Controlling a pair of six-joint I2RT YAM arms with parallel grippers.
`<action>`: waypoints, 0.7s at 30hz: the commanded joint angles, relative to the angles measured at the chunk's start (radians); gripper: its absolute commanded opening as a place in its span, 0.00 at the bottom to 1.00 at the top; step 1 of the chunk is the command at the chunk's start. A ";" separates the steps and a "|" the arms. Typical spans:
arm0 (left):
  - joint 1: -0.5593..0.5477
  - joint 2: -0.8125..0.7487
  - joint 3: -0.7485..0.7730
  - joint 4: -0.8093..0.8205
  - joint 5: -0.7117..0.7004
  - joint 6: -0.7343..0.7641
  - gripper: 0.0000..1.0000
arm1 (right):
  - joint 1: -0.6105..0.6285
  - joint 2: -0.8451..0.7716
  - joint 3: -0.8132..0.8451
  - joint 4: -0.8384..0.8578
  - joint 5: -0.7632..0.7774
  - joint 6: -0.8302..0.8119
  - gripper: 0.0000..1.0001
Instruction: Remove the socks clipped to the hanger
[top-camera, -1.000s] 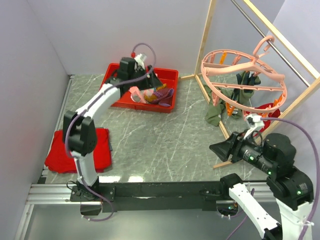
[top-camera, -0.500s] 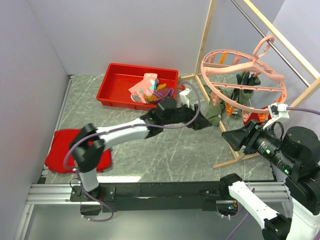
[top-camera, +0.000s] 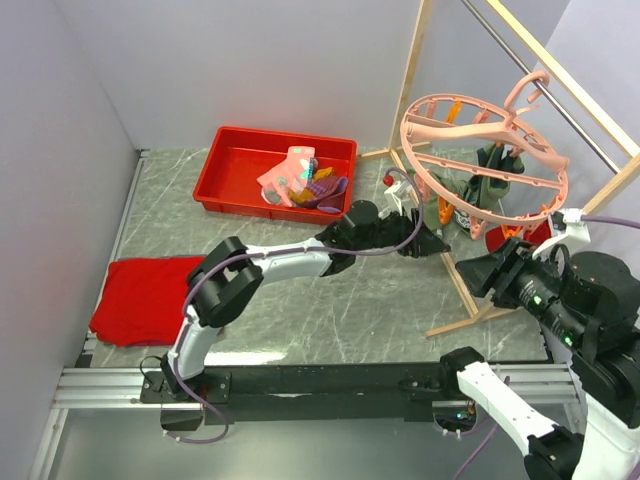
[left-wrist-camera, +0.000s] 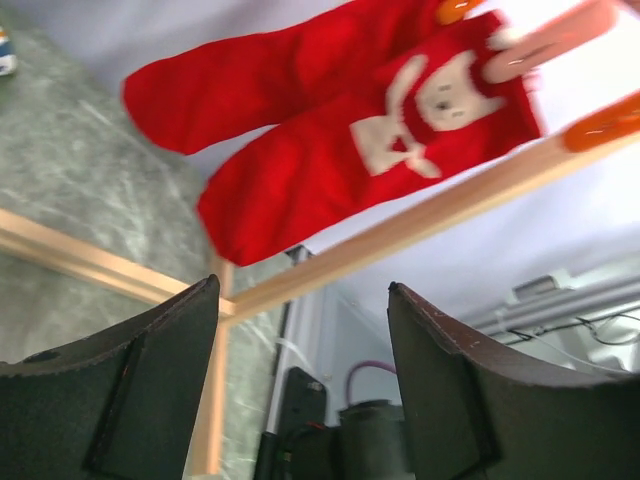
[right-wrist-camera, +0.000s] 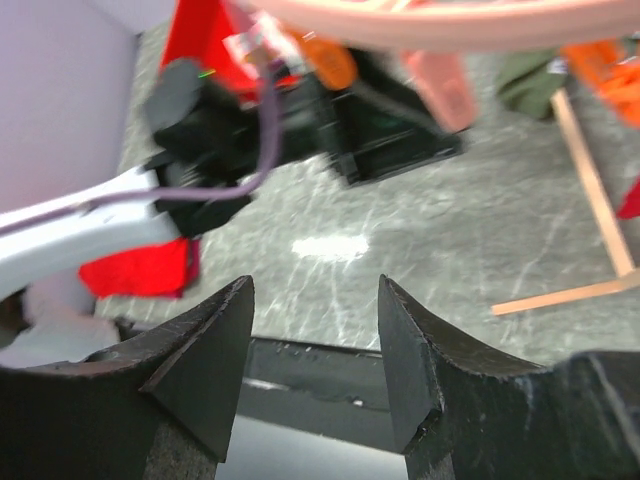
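The pink ring hanger hangs from the rail at the right. Olive green socks and red socks are clipped under it. In the left wrist view the red socks, with a white pattern, hang from orange and pink clips. My left gripper is open and empty, below the ring's near edge, apart from the socks. My right gripper is open and empty, just below the hanger. Pink, mustard and purple socks lie in the red bin.
The wooden frame stands around the hanger; its rail crosses the left wrist view. A flat red cloth lies at the near left. The hanger's ring and a pink clip hang above my right fingers.
My left arm has swung from the red bin across to the hanger, open and empty. My right gripper has shifted slightly right, closer under the ring.
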 joint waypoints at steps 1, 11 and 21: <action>0.000 -0.160 -0.035 -0.033 0.042 -0.010 0.73 | -0.002 0.066 0.040 -0.017 0.156 0.019 0.59; 0.039 -0.350 -0.162 -0.303 0.031 0.122 0.72 | -0.004 0.241 0.083 0.170 0.249 -0.154 0.59; 0.098 -0.404 -0.193 -0.337 0.042 0.164 0.77 | -0.002 0.389 0.126 0.385 0.065 -0.192 0.59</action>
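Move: The near rim of the hanger ring is about 10 cm ahead of the right hand and 4 cm above it. From that hand the green sock hangs some 20 cm ahead, 3 cm right and 12 cm down, and the red sock about 10 cm ahead, 10 cm right and 9 cm down. From the left hand, the green sock is roughly 8 cm ahead, 5 cm right and a little higher, the red sock 14 cm right, 3 cm back and 6 cm up. The hanger ring's near rim is met by the empty right hand, which drives forward about 12 cm at steady height, rolling its left side down some 15 degrees, fingers kept part-open, and seems to bear on the ring. The open left hand withdraws about 9 cm left, away from the red sock, while climbing some 5 cm. ##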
